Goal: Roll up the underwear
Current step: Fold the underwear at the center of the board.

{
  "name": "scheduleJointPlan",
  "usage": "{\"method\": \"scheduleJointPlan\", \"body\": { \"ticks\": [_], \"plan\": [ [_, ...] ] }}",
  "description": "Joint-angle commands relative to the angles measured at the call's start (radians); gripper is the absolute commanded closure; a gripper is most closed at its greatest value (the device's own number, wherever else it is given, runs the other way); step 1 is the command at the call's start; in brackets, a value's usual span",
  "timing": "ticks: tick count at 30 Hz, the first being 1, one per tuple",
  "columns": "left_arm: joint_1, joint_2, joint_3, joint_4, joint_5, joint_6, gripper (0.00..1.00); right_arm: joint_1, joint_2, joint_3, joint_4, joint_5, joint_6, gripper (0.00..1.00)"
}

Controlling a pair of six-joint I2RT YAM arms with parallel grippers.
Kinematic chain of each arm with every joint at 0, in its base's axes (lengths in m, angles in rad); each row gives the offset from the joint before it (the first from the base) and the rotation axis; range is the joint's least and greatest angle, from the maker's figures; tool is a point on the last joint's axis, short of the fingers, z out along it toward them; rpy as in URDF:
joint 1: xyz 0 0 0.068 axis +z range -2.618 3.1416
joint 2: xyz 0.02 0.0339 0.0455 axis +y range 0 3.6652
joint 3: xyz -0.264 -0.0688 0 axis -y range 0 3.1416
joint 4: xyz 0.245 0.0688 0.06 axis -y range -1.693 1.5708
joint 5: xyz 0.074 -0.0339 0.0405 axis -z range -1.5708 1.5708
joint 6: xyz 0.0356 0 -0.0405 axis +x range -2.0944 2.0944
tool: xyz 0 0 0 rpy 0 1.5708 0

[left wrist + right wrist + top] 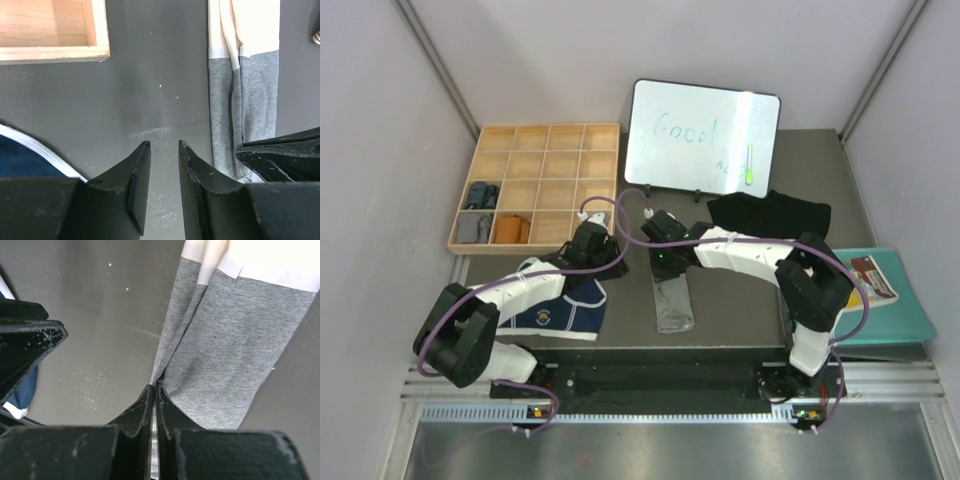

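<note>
The grey underwear (673,300) with a cream waistband lies folded into a long narrow strip at the table's middle. My right gripper (154,386) is shut, its tips pinching the left fold edge of the grey cloth (235,340). My left gripper (163,144) is open a little over bare table, nothing between its fingers, just left of the grey strip (250,100). The navy underwear (565,310) with white trim lies flat under the left arm. The black underwear (770,213) lies at the back right. In the top view both grippers, left (607,262) and right (663,265), sit close together.
A wooden compartment tray (535,135) stands at the back left, with dark rolled cloth (480,195) and an orange item (510,230) in its left cells. A whiteboard (705,135) leans at the back. A teal folder (895,310) lies at the right edge.
</note>
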Motion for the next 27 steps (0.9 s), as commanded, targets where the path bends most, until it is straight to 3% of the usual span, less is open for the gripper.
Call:
{"method": "scheduleJointPlan", "body": {
  "ticks": [1, 17, 19, 21, 24, 27],
  "plan": [
    [0.006, -0.034, -0.009, 0.047, 0.009, 0.003, 0.66, 0.023, 0.024, 0.056, 0.011, 0.003, 0.008, 1.0],
    [0.009, -0.037, -0.015, 0.048, 0.01, 0.003, 0.66, 0.035, 0.059, 0.071, 0.031, -0.03, 0.011, 1.0],
    [0.009, -0.037, -0.012, 0.048, 0.012, 0.002, 0.66, 0.035, 0.055, 0.076, 0.025, -0.03, 0.005, 0.86],
    [0.011, -0.036, -0.008, 0.05, 0.015, 0.005, 0.66, 0.035, 0.038, 0.081, 0.015, -0.03, -0.003, 0.66],
    [0.011, -0.023, 0.004, 0.048, 0.018, 0.009, 0.65, 0.035, -0.025, 0.076, 0.006, -0.022, -0.021, 0.5],
    [0.011, -0.002, 0.032, 0.047, 0.027, 0.012, 0.65, 0.017, -0.105, 0.073, -0.026, 0.024, -0.038, 0.43]
  ]
}}
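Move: The right hand's shut fingers still pinch the edge of the grey underwear's folded-over flap, low above its left side; the middle of the strip lies about 4 cm to their right, a centimetre back and 2 cm below. The navy underwear is roughly 25 cm to their left and 6 cm back, the black cloth some 28 cm to their right and 15 cm farther out. From the left hand, the grey strip's middle is about 12 cm right, 3 cm back and 4 cm below. Down about 1 cm and then leftward by roughly as much, the right hand eases the pinched flap edge onto the strip's left side. Low there, its fingers part from shut to about half open and let go of the cloth, with a slight lift of half a centimetre at the end. ##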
